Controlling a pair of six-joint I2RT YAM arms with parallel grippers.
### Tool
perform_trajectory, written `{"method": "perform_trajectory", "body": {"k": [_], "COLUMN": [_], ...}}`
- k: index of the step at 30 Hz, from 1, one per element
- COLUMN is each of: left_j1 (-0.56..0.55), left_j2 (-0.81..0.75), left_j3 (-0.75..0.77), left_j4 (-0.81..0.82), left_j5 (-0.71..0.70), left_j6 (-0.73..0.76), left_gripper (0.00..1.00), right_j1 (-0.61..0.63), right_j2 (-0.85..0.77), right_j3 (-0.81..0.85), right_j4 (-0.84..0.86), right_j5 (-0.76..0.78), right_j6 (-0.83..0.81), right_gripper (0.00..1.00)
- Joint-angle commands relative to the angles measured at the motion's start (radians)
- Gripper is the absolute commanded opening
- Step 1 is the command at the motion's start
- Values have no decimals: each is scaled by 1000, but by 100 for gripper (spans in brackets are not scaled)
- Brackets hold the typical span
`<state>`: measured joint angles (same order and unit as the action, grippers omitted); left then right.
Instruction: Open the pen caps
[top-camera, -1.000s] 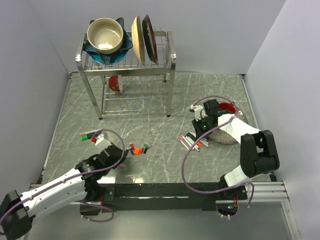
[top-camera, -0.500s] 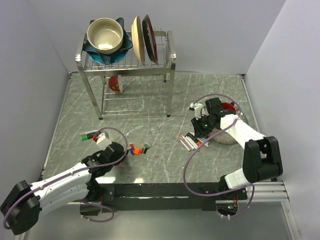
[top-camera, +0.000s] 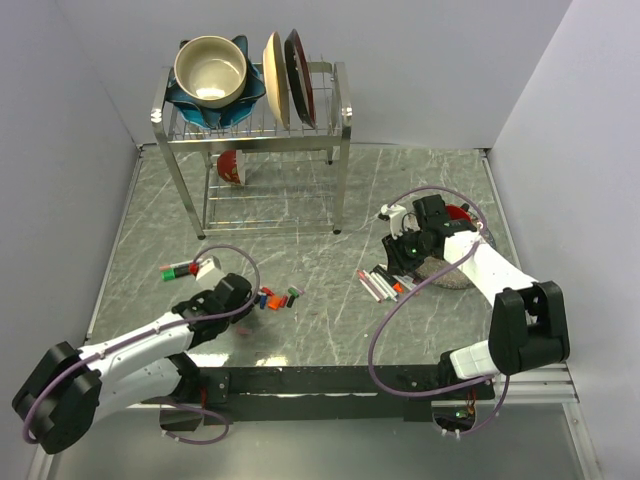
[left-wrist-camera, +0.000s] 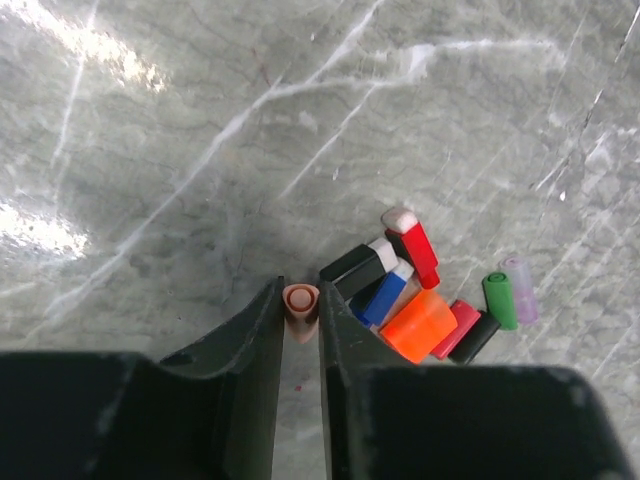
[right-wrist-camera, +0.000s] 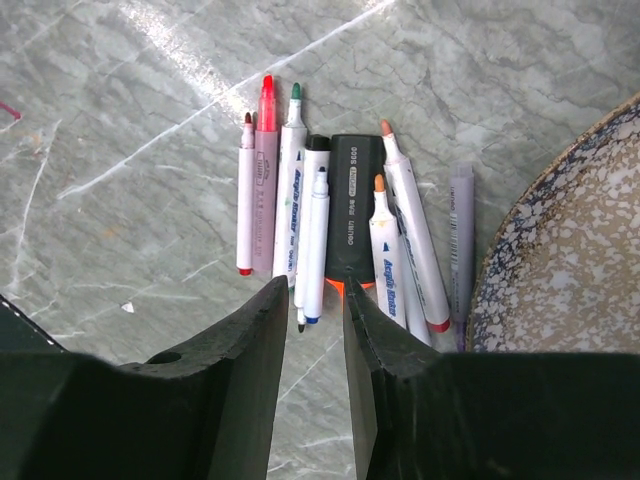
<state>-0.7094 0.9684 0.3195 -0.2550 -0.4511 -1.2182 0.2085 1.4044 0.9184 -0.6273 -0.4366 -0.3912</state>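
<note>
Several loose pen caps (left-wrist-camera: 420, 300), red, blue, black, orange, green and lilac, lie in a heap (top-camera: 278, 298) left of the table's middle. My left gripper (left-wrist-camera: 300, 290) (top-camera: 247, 296) sits low at the heap's left edge, shut on a peach pen cap (left-wrist-camera: 300, 303) that touches both fingertips. Uncapped pens (right-wrist-camera: 340, 220) lie side by side in a row (top-camera: 385, 285) beside a speckled plate. My right gripper (right-wrist-camera: 315, 290) (top-camera: 398, 268) hovers over their near ends, open by a narrow gap with nothing in it.
The speckled plate (right-wrist-camera: 570, 250) (top-camera: 450, 272) borders the pens on the right. A metal dish rack (top-camera: 250, 130) with a bowl and plates stands at the back. A few pens (top-camera: 180, 270) lie at the far left. Purple cables loop over both arms.
My left gripper has moved slightly forward to the cap heap, carrying the peach cap, and its jaws have eased a little. The right gripper shifted slightly over the pens.
</note>
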Motion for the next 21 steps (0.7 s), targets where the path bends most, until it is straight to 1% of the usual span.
{"method": "perform_trajectory", "body": {"k": [1,2,3,5,6,8,9,11,12,13,14,16,17,19,20,21], "left_j1": [5,5,5,7,8,13,22,40,68,89,150,232,310,382,436,459], "left_j2": [-25,-39,-51,-92,-106,-134,-137,-132,-125,-110,-100,-76,-68,-36,-22,-8], "left_j3": [36,35,33,38,44,56,79,107,137,151,164,196,208,245,262,303], "left_j4": [-35,-55,-69,-95,-122,-148,-174,-197,-208,-207,-205,-170,-161,-161,-174,-196], "left_j5": [40,42,43,42,38,28,25,11,11,12,40,96,124,173,173,166], "left_j6": [0,-3,-6,-12,-17,-14,-7,9,28,40,67,101,115,115,106,71], "left_gripper": [29,32,40,45,53,63,71,77,84,85,88,90,91,92,92,91], "right_j1": [-8,-4,-4,-1,2,12,17,31,35,42,54,65,75,86,94,103], "right_j2": [-41,-44,-47,-59,-64,-84,-88,-111,-119,-137,-145,-168,-174,-191,-196,-200], "right_j3": [46,48,48,51,51,53,54,57,57,59,59,59,57,59,57,57], "right_j4": [-8,-8,-9,-12,-14,-14,-14,-17,-15,-15,-15,-15,-12,-11,-9,-6], "right_j5": [-25,-27,-28,-34,-36,-37,-37,-42,-44,-47,-50,-54,-53,-48,-47,-44], "right_j6": [-15,-15,-15,-17,-17,-17,-18,-18,-18,-18,-18,-17,-17,-17,-18,-17], "right_gripper": [36,37,37,37,37,37,37,37,38,38,38,38,38,38,38,38]}}
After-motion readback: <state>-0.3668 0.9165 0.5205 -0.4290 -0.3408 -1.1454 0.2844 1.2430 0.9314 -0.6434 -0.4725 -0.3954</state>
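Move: The salmon cap is still between the left fingertips, with its resting spot about 1 cm below, at the left end of the loose caps. From this hand, the nearest black cap is some 2 cm right and 1 ahead, and the orange cap about 6 cm right and level. The green marker lies roughly 16 cm left and 8 ahead. From the right hand, the salmon cap is about 31 cm left, 7 back and 7 below. Left hand opens wide, releasing the salmon cap, and climbs 6 cm forward-left; right hand rises 5 cm. ##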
